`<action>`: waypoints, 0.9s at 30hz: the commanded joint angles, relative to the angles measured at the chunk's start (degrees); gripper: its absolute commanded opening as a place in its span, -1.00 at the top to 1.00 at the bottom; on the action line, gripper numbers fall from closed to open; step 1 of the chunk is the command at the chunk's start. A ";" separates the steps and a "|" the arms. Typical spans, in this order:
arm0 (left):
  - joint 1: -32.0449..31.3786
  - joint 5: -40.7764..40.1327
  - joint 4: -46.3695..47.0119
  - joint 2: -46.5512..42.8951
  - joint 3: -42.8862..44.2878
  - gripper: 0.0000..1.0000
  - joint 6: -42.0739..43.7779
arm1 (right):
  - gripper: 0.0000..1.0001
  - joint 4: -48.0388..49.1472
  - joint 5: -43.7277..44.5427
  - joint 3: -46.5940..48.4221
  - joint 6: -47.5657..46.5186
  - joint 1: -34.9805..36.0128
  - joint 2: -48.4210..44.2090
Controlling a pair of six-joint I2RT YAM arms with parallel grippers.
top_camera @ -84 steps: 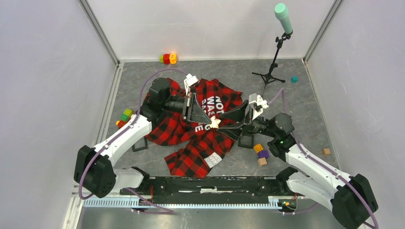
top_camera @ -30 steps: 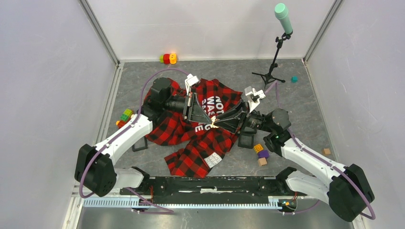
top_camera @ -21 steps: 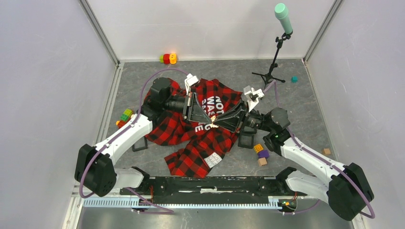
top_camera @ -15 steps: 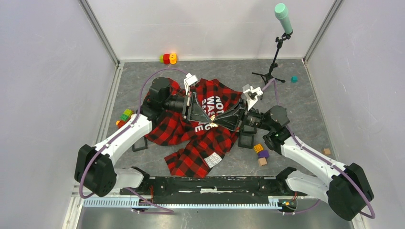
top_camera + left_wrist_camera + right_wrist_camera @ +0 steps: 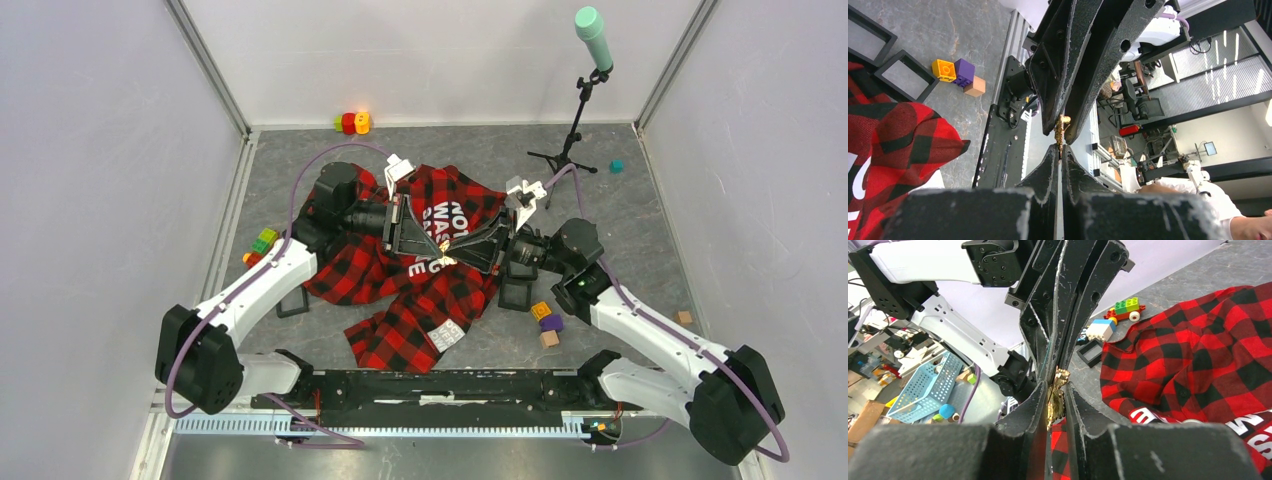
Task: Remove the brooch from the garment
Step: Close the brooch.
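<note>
The garment [image 5: 400,290], a red-and-black check shirt with white letters, lies crumpled mid-floor. My two grippers meet tip to tip well above it. The small gold brooch [image 5: 443,250] sits between them. My left gripper [image 5: 437,246] reaches in from the left and is shut, its tips pinching one end of the brooch [image 5: 1062,129]. From the right, my right gripper [image 5: 451,253] is closed on the brooch's body [image 5: 1054,400], with check fabric [image 5: 1188,355] showing beneath the fingers. The brooch is no longer pinned to the cloth.
A microphone stand [image 5: 575,120] stands at the back right. Toy blocks lie at the right [image 5: 547,322], left [image 5: 262,245] and back [image 5: 350,122]. Black square frames [image 5: 515,292] [image 5: 293,300] sit beside the shirt. Walls close in on three sides.
My right gripper has slid left toward the left gripper's tips and narrowed onto the brooch. The left arm has held still, shut.
</note>
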 commanded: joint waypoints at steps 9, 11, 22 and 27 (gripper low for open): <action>-0.67 1.93 -2.33 -3.40 2.90 0.95 3.30 | 0.55 -6.14 6.60 1.82 -5.35 -0.49 -0.98; -0.71 1.80 -2.45 -3.45 2.94 0.95 3.47 | 0.55 -5.90 5.25 2.17 -5.61 -0.49 -0.42; -0.70 1.54 -3.04 -2.42 3.33 0.95 3.91 | 0.24 -2.59 -1.97 2.01 -6.31 -0.09 -0.04; -0.72 1.30 -3.19 -2.71 3.16 0.95 4.81 | -0.02 0.81 -6.18 -0.12 -5.41 -0.14 -1.69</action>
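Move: The brooch is already pinched in the left gripper, its middle about 1 cm to the right of that hand point, level and neither ahead nor back. From the right hand it lies 1 cm to the left, at the same height, between the nearly shut fingertips. Some 25 cm below the right hand, the garment's white patch is 9 cm back and 1 cm to the right; the nearer black frame is 15 cm to the right, straight beneath in reach; the yellow cube is 20 cm right and 4 cm back. Hold the brooch still in the left gripper, pointing right. With the right fingertips around the brooch, ease the right hand forward about 1 cm and slightly down, then draw it back a little over 1 cm, spreading the fingers from a narrow gap to roughly half open so that they come free of the brooch on either side. ##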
